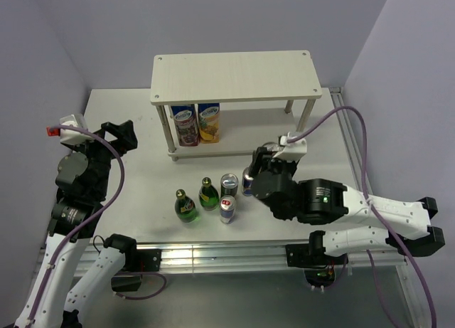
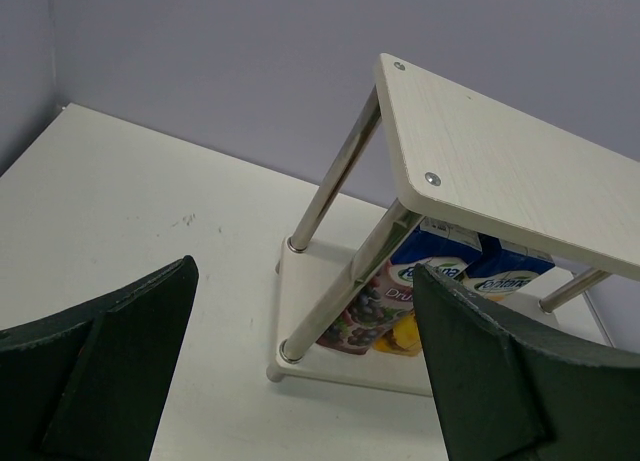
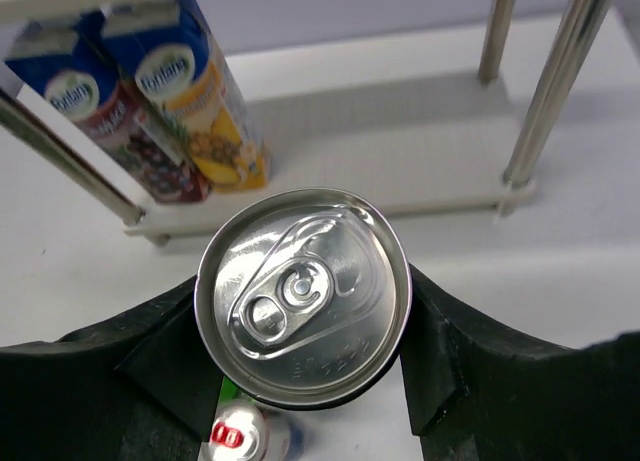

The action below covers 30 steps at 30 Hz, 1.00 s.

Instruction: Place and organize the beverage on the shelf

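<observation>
My right gripper is shut on a tall black can with a silver lid, held in front of the shelf. From above, that can shows at the right gripper, near the shelf's lower board. On the table stand two green bottles, another black can, a slim can with a red tab and a slim blue-and-silver can. My left gripper hangs open at the left, holding nothing and facing the shelf.
Two juice cartons stand on the left part of the shelf's lower board. Thin metal legs hold up the top board. Purple walls close in the table at the back and both sides.
</observation>
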Each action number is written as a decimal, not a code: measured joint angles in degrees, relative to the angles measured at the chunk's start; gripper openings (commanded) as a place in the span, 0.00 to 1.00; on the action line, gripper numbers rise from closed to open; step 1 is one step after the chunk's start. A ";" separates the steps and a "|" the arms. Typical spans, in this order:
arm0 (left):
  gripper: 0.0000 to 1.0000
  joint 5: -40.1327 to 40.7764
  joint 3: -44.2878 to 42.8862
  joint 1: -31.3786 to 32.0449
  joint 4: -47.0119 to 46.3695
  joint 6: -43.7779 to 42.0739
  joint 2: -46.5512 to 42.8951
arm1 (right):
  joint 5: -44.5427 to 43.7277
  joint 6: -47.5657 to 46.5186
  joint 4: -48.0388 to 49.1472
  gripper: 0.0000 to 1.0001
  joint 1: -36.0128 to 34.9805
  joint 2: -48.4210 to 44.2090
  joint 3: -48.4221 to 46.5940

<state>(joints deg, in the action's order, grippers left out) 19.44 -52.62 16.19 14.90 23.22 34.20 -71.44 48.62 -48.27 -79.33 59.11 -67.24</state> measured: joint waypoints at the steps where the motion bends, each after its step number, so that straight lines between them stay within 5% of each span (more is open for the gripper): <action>1: 0.95 0.00 0.00 -0.04 0.00 0.00 0.00 | -0.20 -4.94 2.89 0.00 0.81 -0.42 -0.96; 6: 0.95 0.11 0.00 -0.15 0.00 0.00 0.00 | 3.52 -30.14 20.31 0.00 9.40 -3.04 -2.54; 12: 0.95 0.24 0.00 -0.15 0.00 0.00 0.02 | 11.08 -45.83 27.80 0.00 21.73 1.77 -15.80; 30: 0.94 0.57 0.00 -0.24 0.02 0.00 0.02 | 30.88 -48.54 18.80 0.00 50.10 32.85 -53.40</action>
<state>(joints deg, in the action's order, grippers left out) 20.01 -52.62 15.94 14.92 23.22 34.22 -40.56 0.08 -29.47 -29.23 91.96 -120.64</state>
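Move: The right hand already holds a can upright, and the right end of the shelf's top board lies about 24 cm ahead, 9 cm right, its surface some 4 cm above the hand. The orange juice carton stands under that board, roughly 20 cm ahead, 17 cm left and 13 cm lower. An energy can remains on the table, about 6 cm ahead, 2 cm left and 21 cm below. From the idle left hand the board's right end is some 24 cm ahead, 47 cm right and 3 cm lower. Up and forward in one fast sweep, drifting about 8 cm right: the right hand keeps its pinch on the can, climbs some 22 cm to clear the shelf's front edge, then runs on forward over the right part of the top board, about 23 cm in all, sinking 3 cm towards it at the end. The fingers tip up from their slight droop, roughly 15 degrees at most, and the hand turns about as much clockwise. ##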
